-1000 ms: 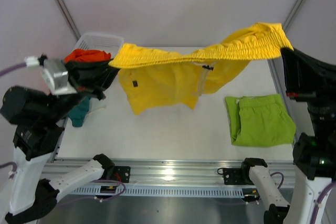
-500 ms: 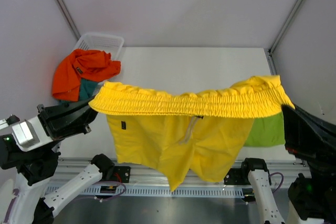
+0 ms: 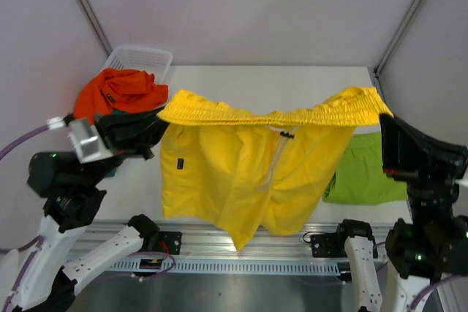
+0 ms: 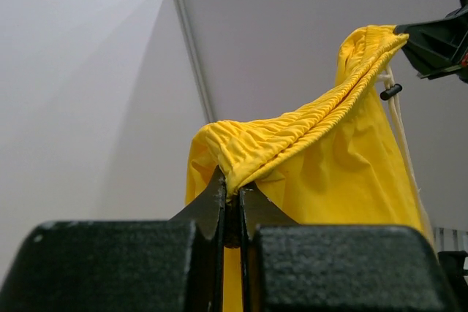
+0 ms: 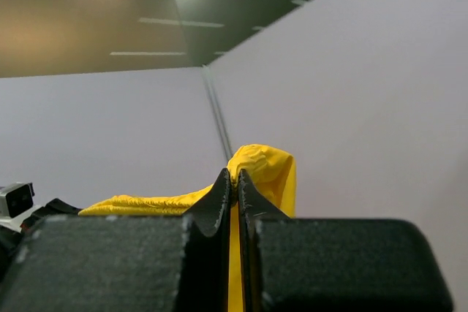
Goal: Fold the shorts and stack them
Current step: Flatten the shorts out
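The yellow shorts [image 3: 241, 173] hang in the air over the near half of the table, waistband stretched sideways, legs and white drawstring dangling. My left gripper [image 3: 162, 119] is shut on the waistband's left end, seen pinched in the left wrist view [image 4: 234, 189]. My right gripper [image 3: 383, 117] is shut on the right end, which bunches above the fingertips in the right wrist view [image 5: 234, 180]. Folded lime green shorts [image 3: 369, 173] lie flat at the right, partly behind the yellow cloth. Crumpled orange shorts [image 3: 121, 89] sit at the back left.
A white mesh basket [image 3: 139, 56] stands at the back left corner, behind the orange shorts. The white table [image 3: 256, 82] shows bare behind the hanging cloth. Grey walls with metal posts close in on the left, back and right.
Both arms carried the stretched yellow shorts from the back of the table toward the near edge, then lowered them and drew them a little back. Both grips held.
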Controlling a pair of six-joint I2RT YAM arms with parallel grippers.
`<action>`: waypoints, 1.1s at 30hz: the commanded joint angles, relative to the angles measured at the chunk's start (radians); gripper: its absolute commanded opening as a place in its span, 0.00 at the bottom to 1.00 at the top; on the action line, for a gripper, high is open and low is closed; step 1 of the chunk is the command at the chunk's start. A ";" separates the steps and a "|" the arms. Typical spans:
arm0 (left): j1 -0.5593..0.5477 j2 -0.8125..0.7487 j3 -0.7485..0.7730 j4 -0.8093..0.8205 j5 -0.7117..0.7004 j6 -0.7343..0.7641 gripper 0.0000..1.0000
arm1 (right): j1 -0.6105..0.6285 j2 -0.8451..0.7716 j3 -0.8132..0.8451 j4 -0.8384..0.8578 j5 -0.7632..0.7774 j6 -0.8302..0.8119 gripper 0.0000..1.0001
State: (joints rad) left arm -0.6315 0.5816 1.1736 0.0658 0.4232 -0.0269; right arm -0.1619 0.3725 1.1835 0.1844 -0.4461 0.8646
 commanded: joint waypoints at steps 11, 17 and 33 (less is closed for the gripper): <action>0.018 0.319 0.265 -0.111 -0.246 -0.002 0.00 | -0.002 0.395 0.113 -0.010 0.234 0.099 0.00; 0.018 0.201 0.238 -0.074 -0.150 -0.031 0.00 | -0.001 0.247 0.126 -0.071 0.267 0.065 0.00; 0.018 0.055 0.224 -0.202 -0.026 -0.127 0.00 | -0.069 0.014 0.200 -0.491 0.242 0.082 0.00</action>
State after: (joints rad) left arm -0.6308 0.6132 1.3540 -0.1276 0.5327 -0.1173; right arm -0.1928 0.3088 1.3811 -0.1352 -0.3412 0.9470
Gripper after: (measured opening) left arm 0.027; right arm 0.020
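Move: Both hands already grip the yellow shorts by the two ends of the waistband, high in the air. The clear middle of the table lies some 28 cm ahead of the left hand, 14 cm right and 55 cm below; from the right hand, about 32 cm ahead, 23 cm left and 59 cm below. The folded green shorts lie about 20 cm ahead of the right hand, 19 cm right and 58 cm down. The orange shorts in the basket lie roughly 40 cm ahead of the left hand, 28 cm left and 47 cm down. Forward in a fast swing, both hands shake the yellow shorts out over the table, the right going about 19 cm and the left some 13, dipping slightly and tipping down 20 degrees or so. Both then whip back towards the bases, rising and tipping up again, to end a few centimetres behind their start. The fingers keep their pinch on the waistband. ##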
